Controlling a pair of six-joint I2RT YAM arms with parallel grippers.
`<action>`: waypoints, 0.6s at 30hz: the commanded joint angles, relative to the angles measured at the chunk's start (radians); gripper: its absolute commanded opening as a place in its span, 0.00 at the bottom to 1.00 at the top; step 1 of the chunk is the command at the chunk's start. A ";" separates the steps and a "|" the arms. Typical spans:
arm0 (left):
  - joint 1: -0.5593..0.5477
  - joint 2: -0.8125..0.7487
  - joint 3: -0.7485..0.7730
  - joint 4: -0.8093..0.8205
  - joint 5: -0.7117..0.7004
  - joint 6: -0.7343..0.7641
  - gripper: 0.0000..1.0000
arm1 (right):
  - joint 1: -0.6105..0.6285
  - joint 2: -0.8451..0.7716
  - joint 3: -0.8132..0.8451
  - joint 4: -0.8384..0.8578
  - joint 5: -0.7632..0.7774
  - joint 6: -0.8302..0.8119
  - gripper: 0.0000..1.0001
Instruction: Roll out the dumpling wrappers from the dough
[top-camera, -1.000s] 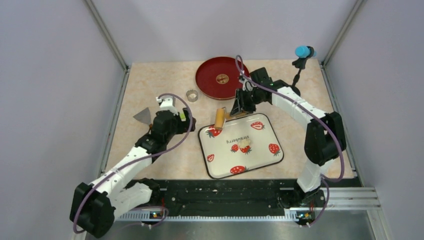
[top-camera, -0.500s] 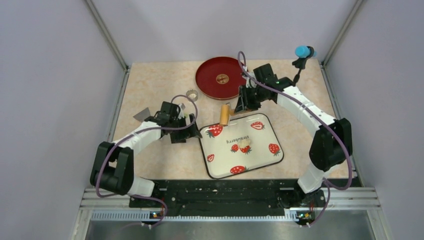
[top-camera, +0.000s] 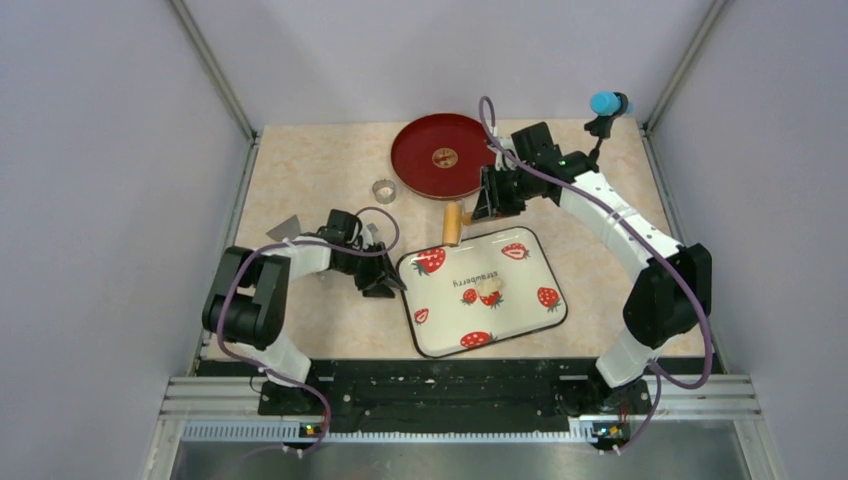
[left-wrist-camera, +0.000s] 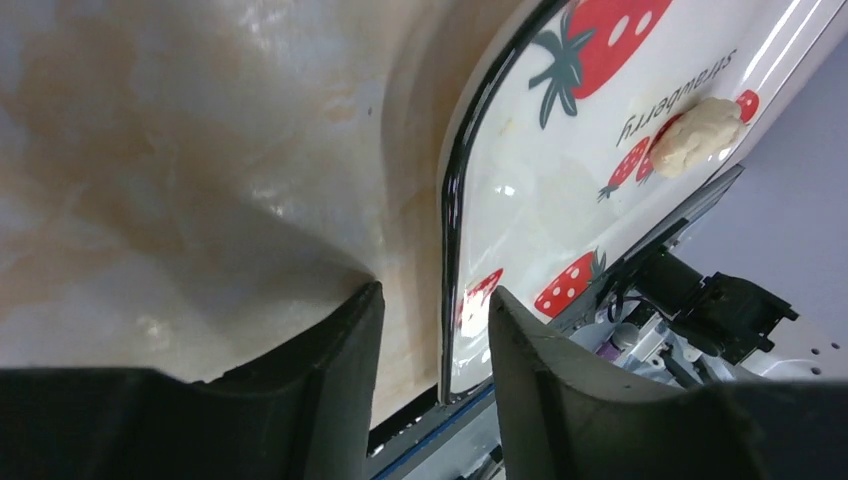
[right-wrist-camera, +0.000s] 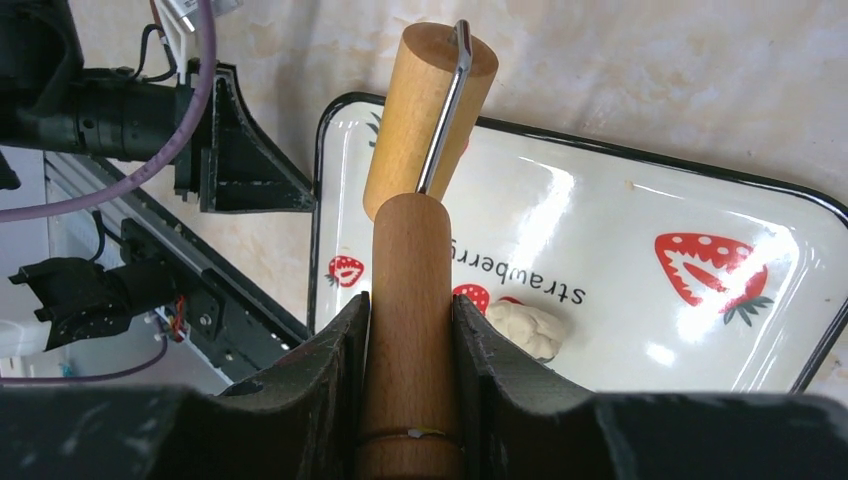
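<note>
The dough (top-camera: 489, 291) (left-wrist-camera: 700, 135) (right-wrist-camera: 527, 328) is a small pale lump lying mid-tray on the white strawberry tray (top-camera: 412, 330) (left-wrist-camera: 450, 200) (right-wrist-camera: 318, 200). My right gripper (top-camera: 474, 213) (right-wrist-camera: 410, 300) is shut on the handle of the wooden roller (top-camera: 453, 224) (right-wrist-camera: 428, 110), which hangs over the tray's far left corner, apart from the dough. My left gripper (top-camera: 388, 284) (left-wrist-camera: 435, 295) sits low at the tray's left rim. Its jaws straddle the black rim with a gap on both sides. The dumpling wrappers are out of view.
A red plate (top-camera: 440, 157) lies at the back of the table, with a small metal ring (top-camera: 383, 189) to its left. A grey scraper (top-camera: 287, 230) rests near the left wall. A blue-topped stand (top-camera: 605, 103) rises at the back right.
My left arm has swung right and down to the tray's left rim, and its jaws have narrowed. The right arm has shifted the roller slightly back and to the right.
</note>
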 joint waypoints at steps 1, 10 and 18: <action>-0.011 0.061 0.057 0.050 0.055 -0.052 0.44 | -0.008 -0.062 0.069 0.027 0.002 -0.016 0.00; -0.134 0.214 0.211 0.114 0.068 -0.189 0.29 | -0.012 -0.075 0.071 0.027 0.017 -0.007 0.00; -0.221 0.301 0.310 0.184 0.070 -0.282 0.34 | -0.022 -0.084 0.064 0.019 0.036 -0.019 0.00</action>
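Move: The near part of the tray's left rim is about 3 cm to the left hand's right, level fore and aft and 1 cm lower. The dough on the tray lies some 20 cm to this hand's right, also level fore and aft. The metal ring cutter stands about 20 cm ahead and 1 cm to the left. From the right hand, that rim is roughly 9 cm back, 15 cm left and 16 cm below. Rightward and a little forward, low over the table and picking up speed, the left hand travels about 10 cm against the tray's left rim and pushes the tray along. Its fingers draw in from half open to about a third, straddling the rim, with the outer finger coming up against it. The right hand keeps the roller raised over the tray's far side, nearly still. ##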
